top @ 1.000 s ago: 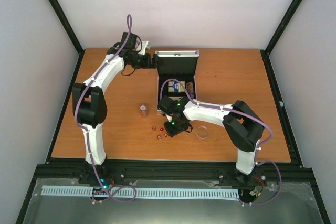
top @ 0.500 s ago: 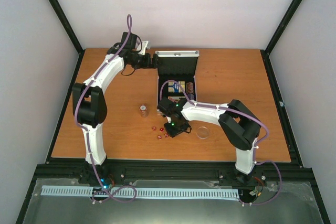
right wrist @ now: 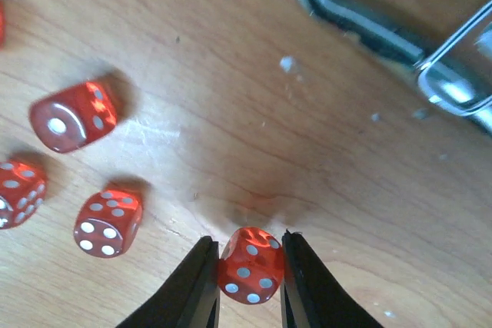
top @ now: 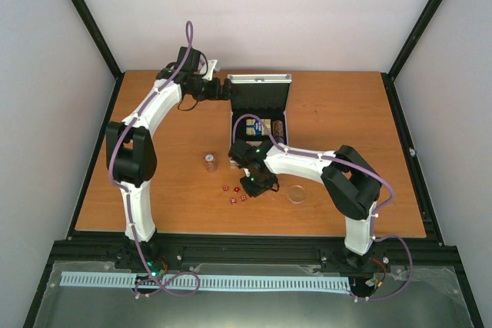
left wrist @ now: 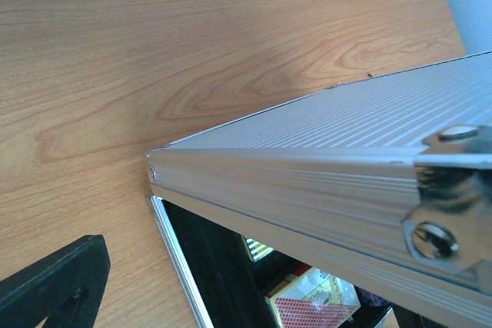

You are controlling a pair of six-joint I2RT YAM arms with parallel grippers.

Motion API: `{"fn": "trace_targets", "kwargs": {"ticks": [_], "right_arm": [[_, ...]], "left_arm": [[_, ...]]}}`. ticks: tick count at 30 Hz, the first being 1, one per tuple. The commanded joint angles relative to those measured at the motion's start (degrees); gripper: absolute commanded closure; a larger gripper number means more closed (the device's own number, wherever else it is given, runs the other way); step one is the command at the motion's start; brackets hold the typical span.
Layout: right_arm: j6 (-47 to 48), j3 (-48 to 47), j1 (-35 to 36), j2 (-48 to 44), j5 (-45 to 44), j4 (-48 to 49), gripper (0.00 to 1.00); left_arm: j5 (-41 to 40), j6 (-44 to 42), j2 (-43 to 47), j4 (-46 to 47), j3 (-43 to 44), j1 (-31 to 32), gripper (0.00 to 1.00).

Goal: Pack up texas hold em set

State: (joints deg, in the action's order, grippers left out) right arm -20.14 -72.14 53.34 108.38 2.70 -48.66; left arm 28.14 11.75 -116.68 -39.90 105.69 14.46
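The silver case (top: 260, 81) lies open at the back, lid upright, a card deck (left wrist: 315, 306) in its black lining. In the right wrist view my right gripper (right wrist: 248, 238) is shut on a tiny red die (right wrist: 250, 266), both fingers touching its sides, just above the wood. Four more dice (right wrist: 74, 115) (right wrist: 108, 223) (right wrist: 15, 193) lie to its left. From above, the right gripper (top: 250, 185) is in front of the case. My left gripper (top: 224, 88) is at the lid's left edge (left wrist: 254, 163); only one finger (left wrist: 54, 282) shows, apart from the lid.
A small chip stack (top: 209, 161) stands left of the case's front. A clear round disc (top: 297, 193) lies right of the dice (top: 234, 199). The case's metal handle (right wrist: 361, 24) is close beyond the held die.
The right gripper's jaws have narrowed onto the die, and the right arm has shifted slightly left. The left arm has not moved.
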Motion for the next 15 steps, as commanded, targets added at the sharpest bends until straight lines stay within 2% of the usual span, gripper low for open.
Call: {"fn": "trace_targets", "kwargs": {"ticks": [1, 7, 15], "right_arm": [[1.2, -5.2, -0.3, -0.9, -4.9, -4.2, 0.94], [2.9, -12.5, -4.8, -0.6, -8.0, -5.0, 0.93], [8.6, -21.1, -13.6, 7.7, -6.3, 2.6, 0.96]], "left_arm": [[0.1, 0.2, 3.5, 0.4, 0.7, -0.5, 0.0], [0.1, 0.1, 4.0, 0.3, 0.6, -0.5, 0.0], [-0.1, -0.1, 4.3, 0.3, -0.1, -0.5, 0.0]]}}
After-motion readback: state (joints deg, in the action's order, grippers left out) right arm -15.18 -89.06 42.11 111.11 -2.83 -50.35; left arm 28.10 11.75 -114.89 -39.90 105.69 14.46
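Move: In the right hand is one red die, just picked up; the open case it is bound for has its tray's middle about 19 cm ahead and 2 cm to the right, roughly level. The case's handle is 8 cm ahead and 2 cm right, the pink card box in the tray 15 cm ahead and 2 cm right. Another die sits 3 cm left and 1 cm back. From the left hand, the case is some 10 cm back, 12 cm right and 15 cm below. Carrying the pinched die away from the other dice, the right hand sweeps forward about 12 cm and climbs some 6 cm, rising early and then running faster and flatter over the handle to the case's front edge. Its fingertips swing forward about 15 degrees, and the grip stays shut. The left hand, wide open by the lid, eases up about 1.5 cm. ##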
